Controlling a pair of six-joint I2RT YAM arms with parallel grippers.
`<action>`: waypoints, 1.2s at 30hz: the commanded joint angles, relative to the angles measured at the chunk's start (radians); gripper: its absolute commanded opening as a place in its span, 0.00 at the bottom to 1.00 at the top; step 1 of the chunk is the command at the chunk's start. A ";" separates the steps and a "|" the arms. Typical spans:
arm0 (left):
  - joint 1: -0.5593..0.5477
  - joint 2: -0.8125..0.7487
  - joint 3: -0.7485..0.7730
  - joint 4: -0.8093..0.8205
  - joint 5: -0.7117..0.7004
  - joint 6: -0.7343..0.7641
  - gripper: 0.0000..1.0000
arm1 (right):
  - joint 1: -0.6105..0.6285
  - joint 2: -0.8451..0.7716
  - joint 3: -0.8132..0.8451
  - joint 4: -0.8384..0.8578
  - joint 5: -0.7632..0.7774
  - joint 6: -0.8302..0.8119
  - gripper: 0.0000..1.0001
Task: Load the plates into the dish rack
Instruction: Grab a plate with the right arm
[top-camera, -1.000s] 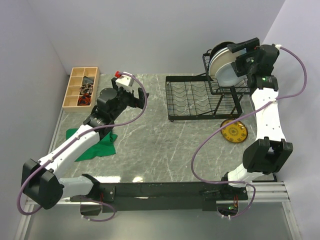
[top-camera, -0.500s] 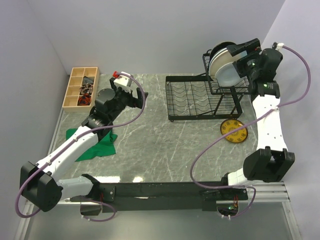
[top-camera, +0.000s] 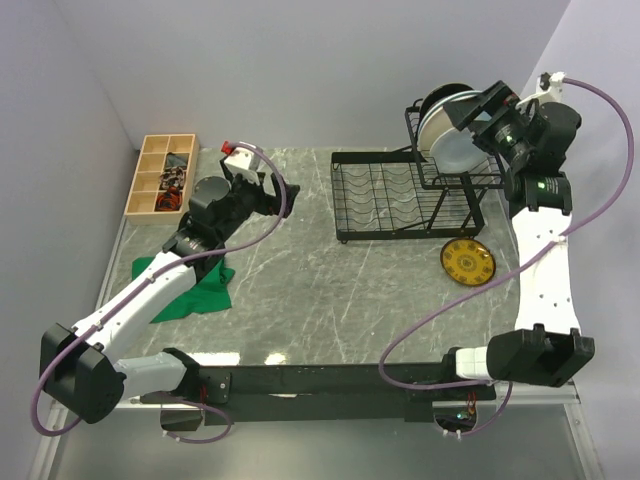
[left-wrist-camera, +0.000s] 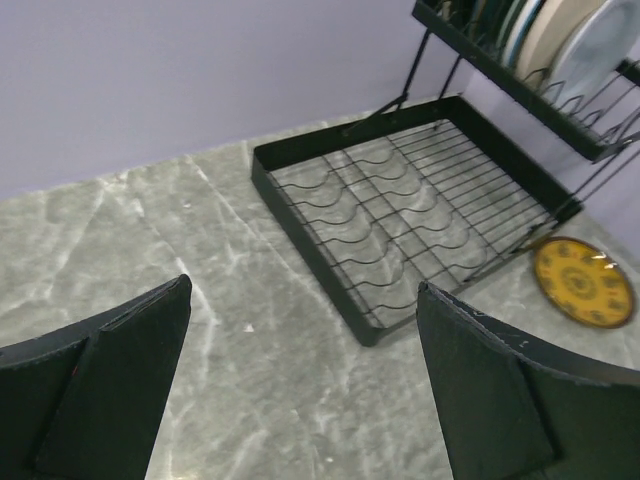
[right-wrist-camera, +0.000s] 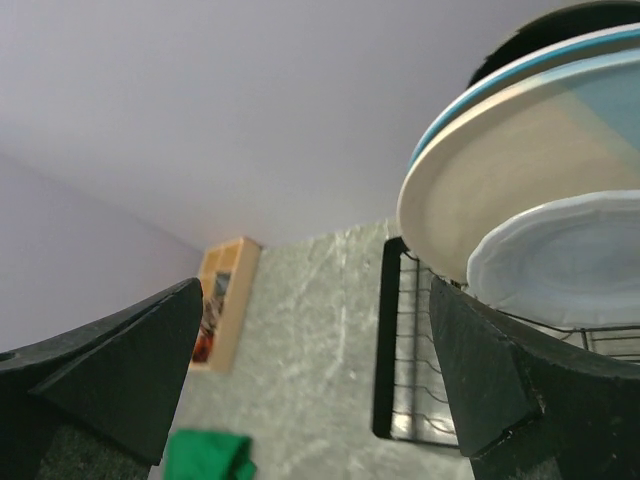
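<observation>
The black wire dish rack (top-camera: 345, 190) stands at the back right of the table. Several plates (top-camera: 448, 130) stand on edge in its raised upper basket, among them a cream plate (right-wrist-camera: 500, 180) and a pale white one (right-wrist-camera: 560, 260). A yellow patterned plate (top-camera: 467, 262) lies flat on the table in front of the rack's right end, also seen in the left wrist view (left-wrist-camera: 583, 282). My right gripper (top-camera: 483, 115) hangs open beside the upper basket, holding nothing. My left gripper (top-camera: 262, 190) is open over the table left of the rack (left-wrist-camera: 310, 245), with nothing between its fingers.
A wooden compartment box (top-camera: 163, 175) sits at the back left by the wall. A green cloth (top-camera: 195, 285) lies under the left forearm. The right wall runs close behind the right arm. The rack's lower tray (left-wrist-camera: 400, 215) holds no plates.
My right arm has pulled up and to the right, away from the plates in the upper basket. My left gripper has stayed nearly where it was. Both stay open.
</observation>
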 joint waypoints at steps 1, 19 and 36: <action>0.015 -0.017 -0.001 0.044 0.091 -0.146 0.99 | -0.006 -0.103 -0.031 -0.032 -0.205 -0.276 1.00; 0.032 0.106 0.012 -0.009 0.444 -0.472 1.00 | -0.006 -0.316 -0.193 -0.621 -0.209 -1.137 1.00; 0.033 -0.049 -0.163 0.029 0.412 -0.624 0.99 | -0.006 -0.463 -0.478 -0.785 0.033 -1.433 1.00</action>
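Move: The yellow plate lies on the table some 43 cm below the right hand, about 11 cm back and 9 cm to its right. The plates already racked in the upper tier stand about 7 cm ahead, 4 cm right and 12 cm below; the lower tray is about 9 cm ahead, 4 cm left and 41 cm below. From the left hand, the yellow plate is about 44 cm right, 5 cm back and 30 cm below. Right hand, open, sinks about 21 cm and back 18 towards the yellow plate, rolling over; left hand withdraws. ##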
